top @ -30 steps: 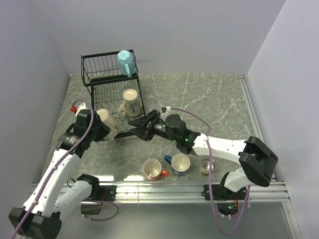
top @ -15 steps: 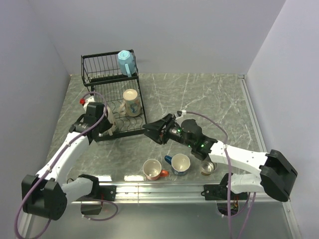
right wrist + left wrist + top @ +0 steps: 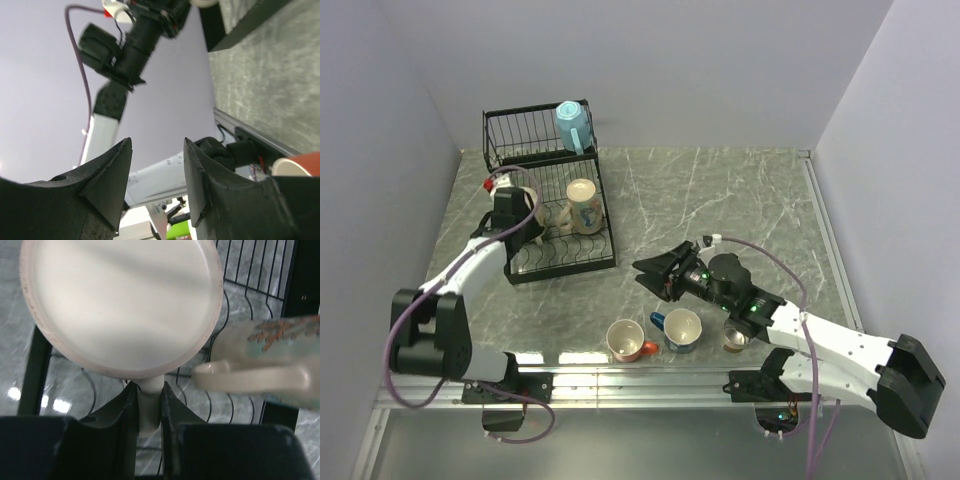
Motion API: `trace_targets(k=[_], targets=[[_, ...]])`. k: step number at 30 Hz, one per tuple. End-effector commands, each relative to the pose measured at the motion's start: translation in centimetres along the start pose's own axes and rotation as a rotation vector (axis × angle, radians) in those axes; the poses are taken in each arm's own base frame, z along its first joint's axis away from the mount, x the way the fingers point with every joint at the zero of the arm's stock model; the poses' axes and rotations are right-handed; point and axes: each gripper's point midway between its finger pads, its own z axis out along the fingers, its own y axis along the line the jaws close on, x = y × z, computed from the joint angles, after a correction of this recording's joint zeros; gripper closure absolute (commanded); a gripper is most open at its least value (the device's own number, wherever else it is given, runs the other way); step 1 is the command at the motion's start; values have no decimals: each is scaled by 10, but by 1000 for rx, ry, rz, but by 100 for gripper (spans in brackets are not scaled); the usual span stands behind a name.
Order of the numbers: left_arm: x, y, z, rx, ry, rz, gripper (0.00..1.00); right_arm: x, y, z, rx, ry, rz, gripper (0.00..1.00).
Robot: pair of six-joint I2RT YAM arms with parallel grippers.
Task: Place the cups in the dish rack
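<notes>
The black wire dish rack (image 3: 548, 235) stands at the back left. A light blue cup (image 3: 572, 125) hangs on its upper shelf, and a cream patterned cup (image 3: 584, 206) lies in the lower tier. My left gripper (image 3: 518, 216) is shut on the handle (image 3: 149, 399) of a plain cream cup (image 3: 120, 305), holding it over the lower tier's left side, beside the patterned cup (image 3: 272, 352). My right gripper (image 3: 648, 270) hangs open and empty above the table, right of the rack. An orange-red cup (image 3: 625, 340), a dark blue cup (image 3: 682, 329) and a metal cup (image 3: 737, 333) stand near the front edge.
Grey walls close in the table on the left, back and right. A metal rail (image 3: 650, 378) runs along the near edge. In the right wrist view the open fingers (image 3: 112, 165) frame the left arm (image 3: 132, 47), the rack's base (image 3: 235, 25) and the orange-red cup's rim (image 3: 300, 165).
My left arm carried the cream cup from in front of the rack back and down over the lower tier. My right arm drew back to the right, away from the rack.
</notes>
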Motion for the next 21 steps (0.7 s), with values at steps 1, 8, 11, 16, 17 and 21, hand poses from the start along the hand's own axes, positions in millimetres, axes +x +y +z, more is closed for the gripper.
trace_targets(k=[1, 8, 11, 16, 17, 21], targets=[[-9, 14, 26, -58, 13, 4, 100, -10, -4, -9, 11, -50, -26, 47], [-18, 7, 46, -32, 74, -12, 60, -18, -5, -20, 48, -75, -110, 47], [-22, 9, 43, -48, 75, -5, 35, -22, -7, -23, 62, -85, -133, 47], [-28, 5, 22, -26, 64, -14, 25, -27, -7, -27, 60, -99, -165, 46], [-27, 6, 19, -24, 64, -17, 24, -28, -5, -26, 59, -100, -175, 46], [-32, 4, -11, 6, 42, -34, 21, -32, -17, -18, 186, -85, -342, 47]])
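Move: The left hand still pinches the handle of the upturned held cup; its spot at the lower rack's left side lies about 10 cm ahead, 2 cm left and 2 cm lower. The floral mug stands some 6 cm ahead and 11 cm right, 2 cm lower. From the empty right hand, the blue-handled mug is about 7 cm back, 10 cm right and 19 cm down; the pink cup is 9 cm back, 4 cm left, equally low. Still pinching the cup's handle, the left hand pushes about 4 cm forward into the lower rack, then spreads its fingers, lets go and eases back some 3 cm, first shifting 2 cm left and dipping, then starting to rise. The open right hand moves roughly 4 cm right and 3 cm down towards the blue-handled mug, rolling some 15 degrees. ##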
